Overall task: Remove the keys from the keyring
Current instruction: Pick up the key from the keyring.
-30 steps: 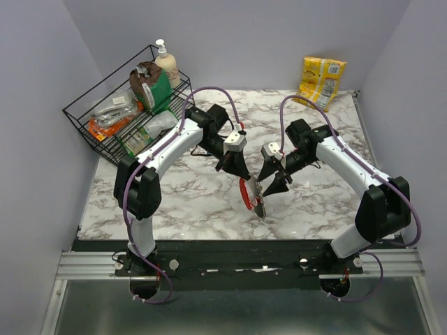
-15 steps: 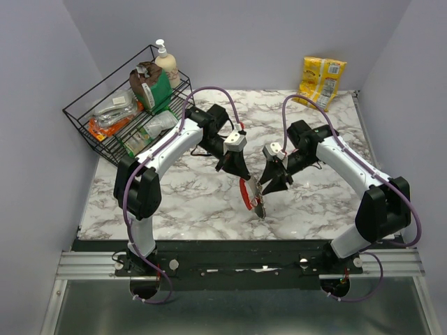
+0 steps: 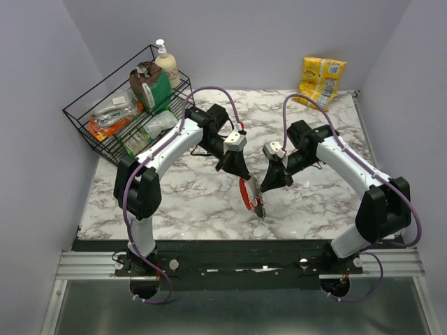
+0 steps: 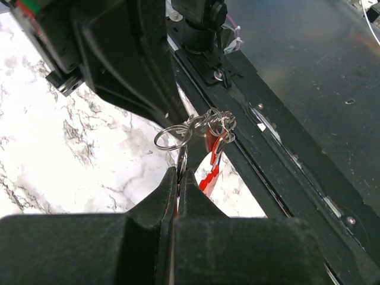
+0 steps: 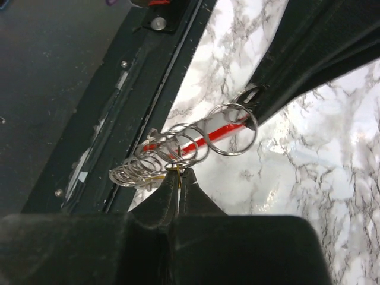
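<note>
Above the marble table (image 3: 195, 199), my left gripper (image 3: 238, 173) is shut on the keyring (image 3: 246, 190), a red curved loop with thin metal rings. In the left wrist view a ring (image 4: 173, 138) rises from between the shut tips of the left gripper (image 4: 180, 172), and a red-headed key (image 4: 209, 173) hangs beyond. The bunch of keys (image 3: 259, 206) dangles below the loop. My right gripper (image 3: 264, 188) meets the bunch from the right. Its wrist view shows the right gripper (image 5: 179, 172) shut on a thin yellow key (image 5: 178, 168) under several linked rings (image 5: 155, 161) and the red loop (image 5: 208, 136).
A black wire basket (image 3: 85, 117) with packets and bottles stands at the back left, with a pump bottle (image 3: 166, 64) at its far end. A yellow packet (image 3: 322, 80) lies at the back right. The black frame rail (image 3: 244, 264) runs along the near edge.
My right gripper has closed from wide open onto the yellow key and edged slightly right. The left arm and the keyring have stayed in place.
</note>
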### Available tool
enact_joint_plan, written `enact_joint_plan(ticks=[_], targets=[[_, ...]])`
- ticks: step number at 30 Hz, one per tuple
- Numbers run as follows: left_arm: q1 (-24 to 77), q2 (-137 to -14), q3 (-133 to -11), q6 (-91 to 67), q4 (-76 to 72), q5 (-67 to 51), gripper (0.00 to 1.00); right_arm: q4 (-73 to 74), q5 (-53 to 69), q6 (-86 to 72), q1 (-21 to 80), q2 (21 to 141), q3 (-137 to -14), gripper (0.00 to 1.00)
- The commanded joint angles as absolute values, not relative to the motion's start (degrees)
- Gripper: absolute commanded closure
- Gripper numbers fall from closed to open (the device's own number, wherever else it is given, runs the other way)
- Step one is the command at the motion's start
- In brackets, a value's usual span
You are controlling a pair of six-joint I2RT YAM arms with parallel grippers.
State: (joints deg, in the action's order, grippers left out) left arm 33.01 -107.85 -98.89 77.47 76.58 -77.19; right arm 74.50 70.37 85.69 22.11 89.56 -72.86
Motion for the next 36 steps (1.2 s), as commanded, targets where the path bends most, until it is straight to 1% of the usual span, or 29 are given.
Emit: enact_joint_plan(ticks=[1,3,5,6,9,12,13,16,25,31,36], targets=[[33.1,-107.0,-100.4,77.9,86.9,-79.4,1.00,62.7,65.8,73.7,22.1,85.3,-72.3,0.99],[33.1,-106.7,-100.1,77.9,86.9,-78.8,1.00,55.5,59.7,67.5,22.1,82.5,-71.0,0.99],[33.0,-106.5,-99.8,78.0,87.0,-78.0,1.00,52.8,55.6,64.0,22.1,78.9,-70.1,0.99],[32.8,-106.7,-99.6,78.2,86.9,-78.0,1.00,50.7,51.6,63.3,22.1,78.0,-69.8,0.99],[32.0,-107.1,-98.4,78.9,86.8,-78.1,0.99,47.9,45.2,61.1,22.1,74.4,-68.9,0.99],[31.5,-107.8,-97.5,79.5,86.8,-78.2,0.96,47.9,41.7,60.6,22.1,72.2,-68.7,0.99],[31.5,-107.8,-97.3,79.7,86.8,-78.2,0.91,48.2,41.3,60.6,22.1,71.7,-68.9,0.99],[31.5,-108.5,-97.0,79.6,86.7,-78.3,0.81,49.7,39.4,60.6,23.0,70.0,-70.4,0.99],[30.6,-110.0,-99.9,77.3,86.7,-77.5,0.78,54.5,35.3,59.1,25.9,69.6,-78.7,0.99],[30.6,-110.3,-101.4,74.7,86.7,-75.9,0.73,54.8,31.9,57.0,28.3,69.3,-79.5,0.99],[30.4,-110.5,-104.8,73.0,86.7,-75.6,0.73,54.8,29.5,56.4,29.9,68.5,-78.1,0.99]])
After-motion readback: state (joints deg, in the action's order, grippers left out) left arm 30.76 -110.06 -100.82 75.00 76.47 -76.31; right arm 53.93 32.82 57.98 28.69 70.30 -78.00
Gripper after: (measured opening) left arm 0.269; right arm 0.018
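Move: The right fingers are already shut on the keyring's key end; the middle of the keyring lies about 2 cm to their left and 1 cm farther out, roughly 1 cm above. The red-edged tag hangs some 3 cm back, 3 cm left and 2 cm below. From the left fingers, still shut on a ring, the keyring's middle is about 1 cm back, 2 cm right and 3 cm below. The left fingers open slightly, releasing the ring, while the right, still pinching, lifts 7 cm and forward 6 cm. ##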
